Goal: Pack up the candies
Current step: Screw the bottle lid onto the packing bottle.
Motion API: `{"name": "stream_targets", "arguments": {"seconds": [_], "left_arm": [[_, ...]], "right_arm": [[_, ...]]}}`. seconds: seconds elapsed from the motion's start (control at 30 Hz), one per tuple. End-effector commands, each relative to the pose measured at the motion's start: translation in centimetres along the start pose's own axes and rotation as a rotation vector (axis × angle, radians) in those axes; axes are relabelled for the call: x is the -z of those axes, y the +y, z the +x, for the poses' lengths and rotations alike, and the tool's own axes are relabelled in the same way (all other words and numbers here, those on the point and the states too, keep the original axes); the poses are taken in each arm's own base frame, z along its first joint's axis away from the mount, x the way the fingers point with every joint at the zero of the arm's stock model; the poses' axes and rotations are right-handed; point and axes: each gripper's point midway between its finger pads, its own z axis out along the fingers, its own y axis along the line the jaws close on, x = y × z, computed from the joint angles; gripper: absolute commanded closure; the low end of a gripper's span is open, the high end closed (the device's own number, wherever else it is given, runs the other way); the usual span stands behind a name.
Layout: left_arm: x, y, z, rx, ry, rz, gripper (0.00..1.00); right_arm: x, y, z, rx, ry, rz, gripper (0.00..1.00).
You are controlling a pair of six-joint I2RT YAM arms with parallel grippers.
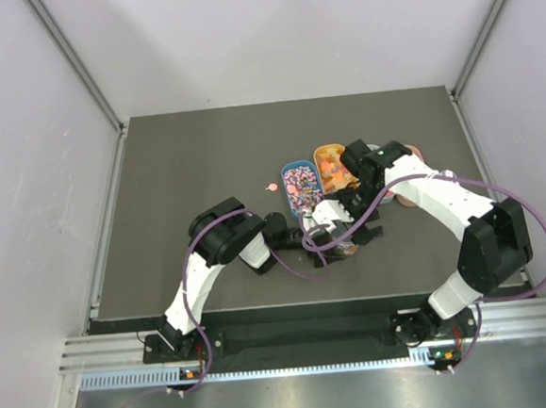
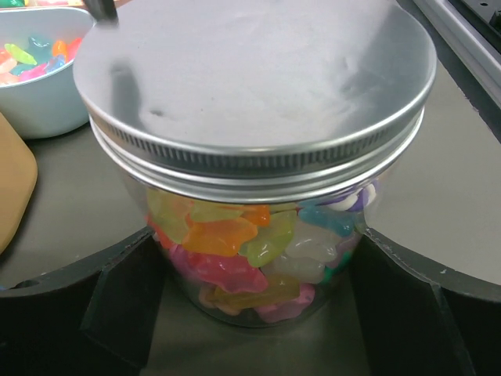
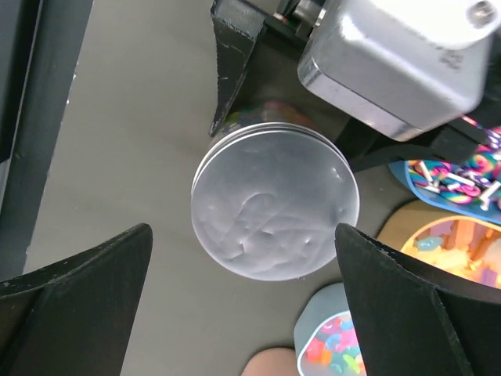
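A clear round jar [image 2: 337, 258] packed with candies [image 2: 227, 235] in mixed colours stands on the dark table under a silver screw lid [image 2: 250, 78]. My left gripper [image 2: 257, 262] is shut on the jar, one finger against each side of the glass. In the right wrist view the lid [image 3: 274, 207] shows from above. My right gripper [image 3: 243, 235] hovers over it, open, with both fingers wide of the rim and touching nothing. In the top view the right gripper [image 1: 350, 219] hides most of the jar, and the left gripper [image 1: 289, 233] reaches in from the left.
A blue oval tray [image 1: 300, 185] and an orange oval tray [image 1: 329, 160] with more sweets lie just behind the jar. A pale blue bowl [image 2: 39, 110] of candies [image 3: 337, 352] stands close beside it. One loose pink sweet [image 1: 271, 186] lies left of the blue tray.
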Motion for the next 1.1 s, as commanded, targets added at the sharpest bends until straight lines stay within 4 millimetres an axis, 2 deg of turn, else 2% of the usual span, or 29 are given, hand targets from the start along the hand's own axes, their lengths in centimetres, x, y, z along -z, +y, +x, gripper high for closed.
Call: {"name": "stream_targets", "arguments": {"seconds": [0.0,0.23,0.63,0.77,0.8,0.83,1.07], "left_arm": [[2.1,1.2,5.1,0.037,0.146,-0.102,1.0],[2.1,1.3,5.2,0.04,0.144,-0.105,1.0],[2.1,1.4,5.2,0.047,0.144,-0.108,1.0],[2.0,1.3,5.2,0.048,0.142,-0.107,1.0],[2.0,1.4,5.1,0.047,0.141,-0.107,1.0],[2.0,1.4,5.1,0.047,0.141,-0.107,1.0],[1.9,1.3,5.2,0.049,0.146,-0.103,1.0]], "right_arm": [[0.3,-0.9,0.1,0.061,0.003,-0.013,0.0],[0.0,-2.4,0.4,0.054,0.012,-0.008,0.0],[-0.4,-2.9,0.5,0.037,0.04,-0.006,0.0],[-0.8,-2.6,0.1,-0.02,0.047,-0.029,0.15],[-0.9,-2.5,0.0,-0.034,0.044,-0.037,0.22],[-1.0,-2.3,-0.1,-0.062,0.041,-0.042,0.25],[-1.8,-0.8,-0.6,-0.062,0.041,-0.041,0.28]]}}
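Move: The lid, already sitting on the packing bottle, is about 2 cm ahead of the right hand, 1 cm to its left and 2 cm below. Beyond it on the table, some 11 cm lower than this hand, stand the blue lollipop tub, 13 cm ahead and 8 cm left, the orange tub, 16 cm straight ahead, and the pale-blue tub, 13 cm ahead and 10 cm right. From the left hand the lid is about 7 cm directly above. Open wide and clear of the lid after its last turn, the right hand eases forward about 2 cm and down some 1.5 cm, fingers still pointing down and a little left, until they stand on either side of the lid; its wrist tilts only about 5 degrees. Then its fingers close from fully open to roughly three-quarters and pinch the lid by its rim for another turn, while the left hand stays put and keeps its hold round the bottle from the left side. ##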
